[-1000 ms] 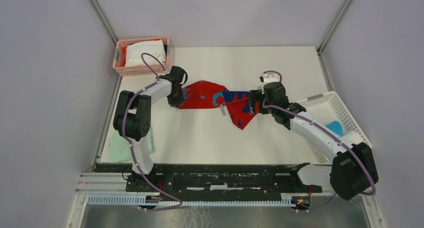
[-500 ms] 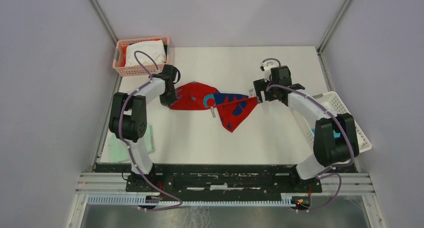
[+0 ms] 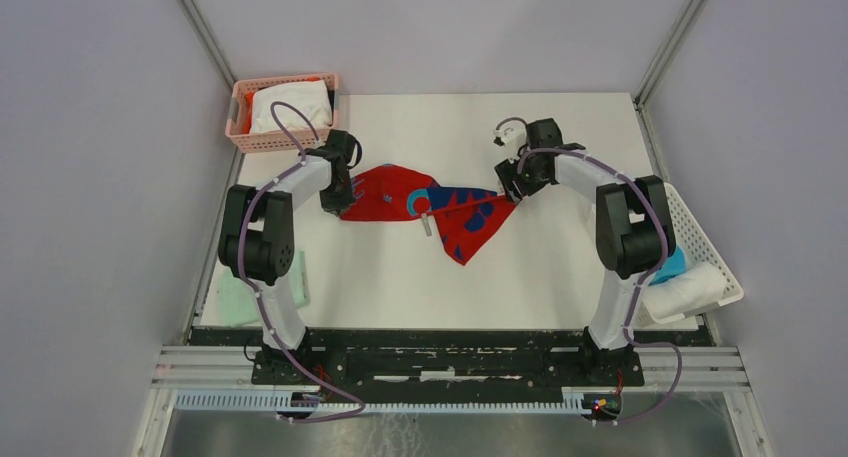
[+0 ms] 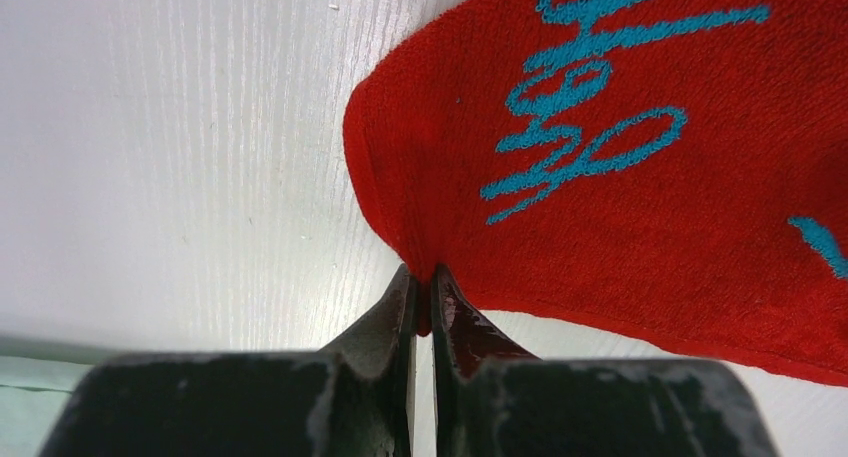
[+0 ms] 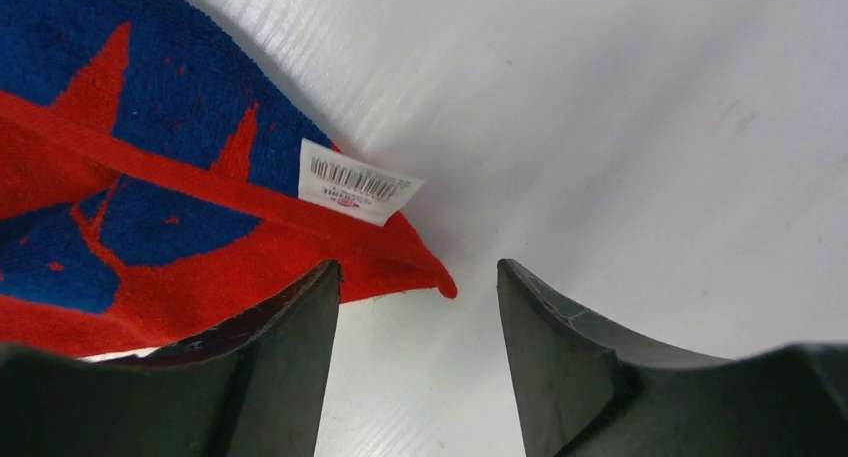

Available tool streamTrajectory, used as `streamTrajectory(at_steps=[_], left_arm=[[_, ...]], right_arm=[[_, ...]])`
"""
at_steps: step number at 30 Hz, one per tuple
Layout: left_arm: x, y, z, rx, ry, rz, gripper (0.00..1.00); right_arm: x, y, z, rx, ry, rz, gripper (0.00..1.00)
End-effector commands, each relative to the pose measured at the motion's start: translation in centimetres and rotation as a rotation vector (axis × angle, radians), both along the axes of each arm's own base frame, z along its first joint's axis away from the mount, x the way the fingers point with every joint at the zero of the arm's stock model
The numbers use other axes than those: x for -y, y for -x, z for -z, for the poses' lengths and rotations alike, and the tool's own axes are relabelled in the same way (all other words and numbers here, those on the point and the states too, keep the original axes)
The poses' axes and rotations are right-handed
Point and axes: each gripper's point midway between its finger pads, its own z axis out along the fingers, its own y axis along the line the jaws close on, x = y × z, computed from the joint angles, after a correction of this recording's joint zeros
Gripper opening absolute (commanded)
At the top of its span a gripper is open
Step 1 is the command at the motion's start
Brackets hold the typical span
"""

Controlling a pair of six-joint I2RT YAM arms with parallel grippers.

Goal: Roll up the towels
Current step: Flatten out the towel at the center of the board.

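The red towel with dark-blue blotches [image 3: 425,202] lies stretched across the middle of the table. My left gripper [image 3: 338,199] is at its left corner. In the left wrist view the jaws [image 4: 422,277] are shut, pinching the red towel's [image 4: 620,177] edge. My right gripper [image 3: 512,189] is at the towel's right corner and open. In the right wrist view the towel's tip [image 5: 440,282] lies between the fingers, untouched by the right one, with a white label [image 5: 358,184] just above. A turquoise towel [image 3: 672,262] and a rolled white towel [image 3: 690,287] sit in the white basket.
A pink basket [image 3: 240,117] with a white cloth [image 3: 290,107] stands at the back left. The white basket [image 3: 690,217] sits at the right edge. A pale mint-green cloth [image 3: 235,297] lies by the left arm's base. Metal frame posts rise at both back corners.
The left gripper shut on the towel's corner and drew it left. The right arm swung toward the back, its gripper now at the towel's right tip with narrower jaws.
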Motion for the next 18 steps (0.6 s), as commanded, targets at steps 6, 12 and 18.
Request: streamTrajectory(at_steps=[6, 12, 18], left_arm=[[-0.3, -0.8, -1.7, 0.037, -0.025, 0.047, 0.09], [-0.4, -1.4, -2.6, 0.060, -0.025, 0.037, 0.07], [-0.8, -3.9, -7.2, 0.163, 0.005, -0.001, 0.03]], right_arm=[[-0.8, 0.1, 1.0, -0.067, 0.010, -0.152, 0.54], [-0.6, -0.5, 1.2, -0.063, 0.034, -0.163, 0.32], [0.8, -2.4, -2.9, 0.059, 0.101, -0.108, 0.04]])
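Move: The red-and-blue towel's free right corner lies almost between the right hand's open fingers, about 1 cm back and 3 cm below them. Its white label is some 3 cm left and 2 cm ahead of the hand; the towel's near tip hangs about 11 cm left and 12 cm back. From the left hand, which already pinches the towel's other end, that free corner is roughly 35 cm to the right and 2 cm ahead. The right hand sinks about 2 cm onto the towel's right corner, edging back slightly as it goes, with the wrist turning some 10 degrees counter-clockwise and tipping a little steeper, and then stays low while its fingers close from well open to nearly shut, pinching the corner beside the label. The left hand keeps its pinch on the far-left corner and stays still until the very end, when it starts to lift about 1 cm and drift slightly forward. ##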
